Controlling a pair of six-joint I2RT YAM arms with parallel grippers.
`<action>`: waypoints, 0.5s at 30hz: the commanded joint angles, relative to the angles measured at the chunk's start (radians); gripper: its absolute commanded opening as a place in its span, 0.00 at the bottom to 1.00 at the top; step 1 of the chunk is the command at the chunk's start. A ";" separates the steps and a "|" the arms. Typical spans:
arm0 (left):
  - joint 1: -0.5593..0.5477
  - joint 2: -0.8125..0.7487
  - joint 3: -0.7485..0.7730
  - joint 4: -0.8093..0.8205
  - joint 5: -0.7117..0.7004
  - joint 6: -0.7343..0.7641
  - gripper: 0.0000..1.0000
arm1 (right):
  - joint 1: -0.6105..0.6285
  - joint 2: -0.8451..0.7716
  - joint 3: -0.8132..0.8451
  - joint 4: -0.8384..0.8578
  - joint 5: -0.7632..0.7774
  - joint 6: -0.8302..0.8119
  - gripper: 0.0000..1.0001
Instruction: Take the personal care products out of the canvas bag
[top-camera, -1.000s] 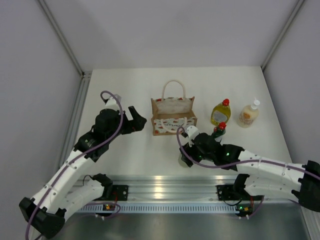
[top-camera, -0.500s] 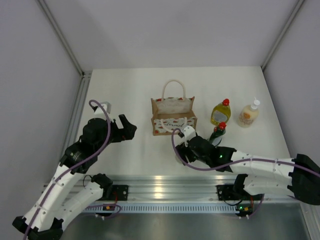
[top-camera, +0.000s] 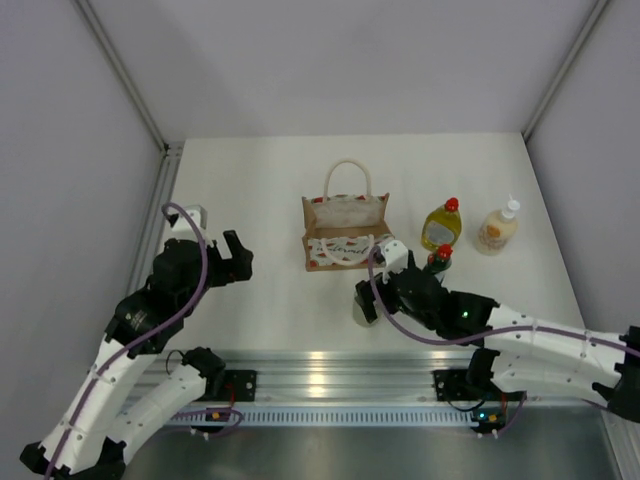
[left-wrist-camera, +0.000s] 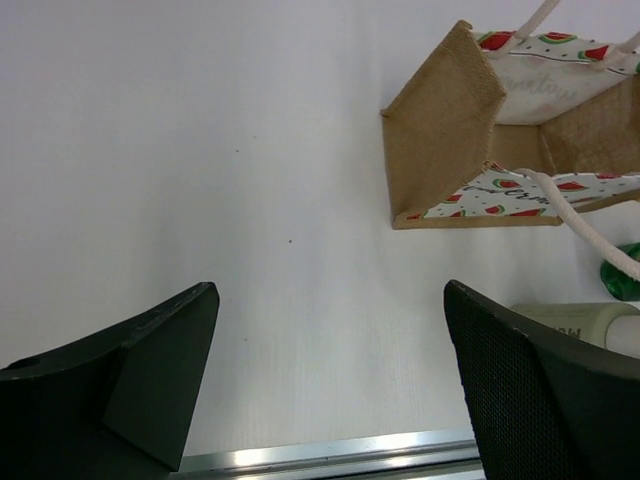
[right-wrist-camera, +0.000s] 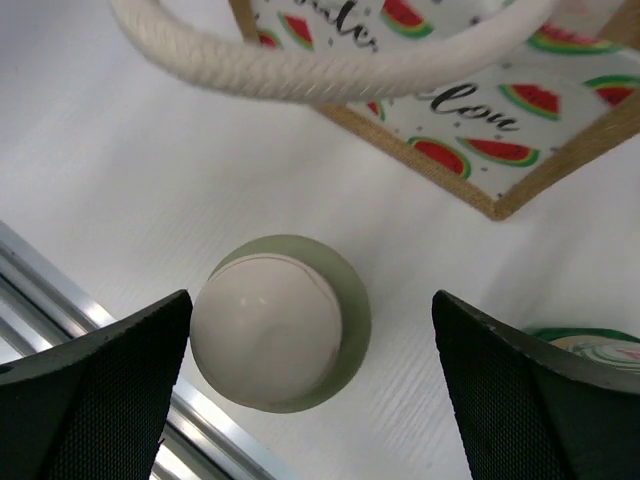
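Observation:
The canvas bag (top-camera: 345, 235) stands open at mid-table; no bottle shows inside it in the left wrist view (left-wrist-camera: 470, 130). The yellow-green bottle (top-camera: 440, 225) and peach pump bottle (top-camera: 497, 228) stand to its right. The dark green bottle (top-camera: 438, 260) stands in front of them. The pale green bottle (top-camera: 364, 312) stands upright near the front rail. My right gripper (top-camera: 369, 297) is open above it; in the right wrist view the white cap (right-wrist-camera: 268, 328) sits between the fingers, close to the left one (right-wrist-camera: 90, 395). My left gripper (top-camera: 240, 258) is open and empty, left of the bag.
The metal front rail (top-camera: 330, 365) runs just in front of the pale green bottle. Grey walls close in the table on the left, back and right. The bag's cream rope handle (right-wrist-camera: 330, 60) hangs over its front toward the right gripper.
My left arm has drawn back from the bag, to the left and nearer the front. My right gripper has risen slightly over the pale green bottle, which stays standing.

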 joint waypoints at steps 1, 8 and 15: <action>-0.003 -0.012 0.052 -0.040 -0.122 0.048 0.98 | 0.019 -0.100 0.086 -0.086 0.128 0.012 1.00; -0.003 -0.042 0.058 -0.072 -0.292 0.025 0.98 | -0.051 -0.203 0.192 -0.285 0.368 0.037 1.00; -0.004 -0.067 0.064 -0.100 -0.372 0.028 0.98 | -0.228 -0.361 0.229 -0.452 0.397 0.032 0.99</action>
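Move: Nothing is left in the bag. The pale green bottle that I have just set down stands some 7 cm below my right hand, about 1 cm back and 1 cm left. From that hand the dark green bottle is about 5 cm ahead and 13 cm right, the yellow bottle 15 cm ahead and 15 cm right, and the empty bag 12 cm ahead and 6 cm left. From my left hand the pale green bottle lies roughly 27 cm right, 4 cm back and 19 cm below. With its fingers already wide open, my right hand climbs about 10 cm clear of the pale green bottle. As it rises it swings some 12 cm right and a little forward until it hangs high over the dark green bottle, turning nearly 30 degrees clockwise and tipping its fingers up a bit. My left hand, open and empty, drifts left, farther from the bag, turning counter-clockwise. ##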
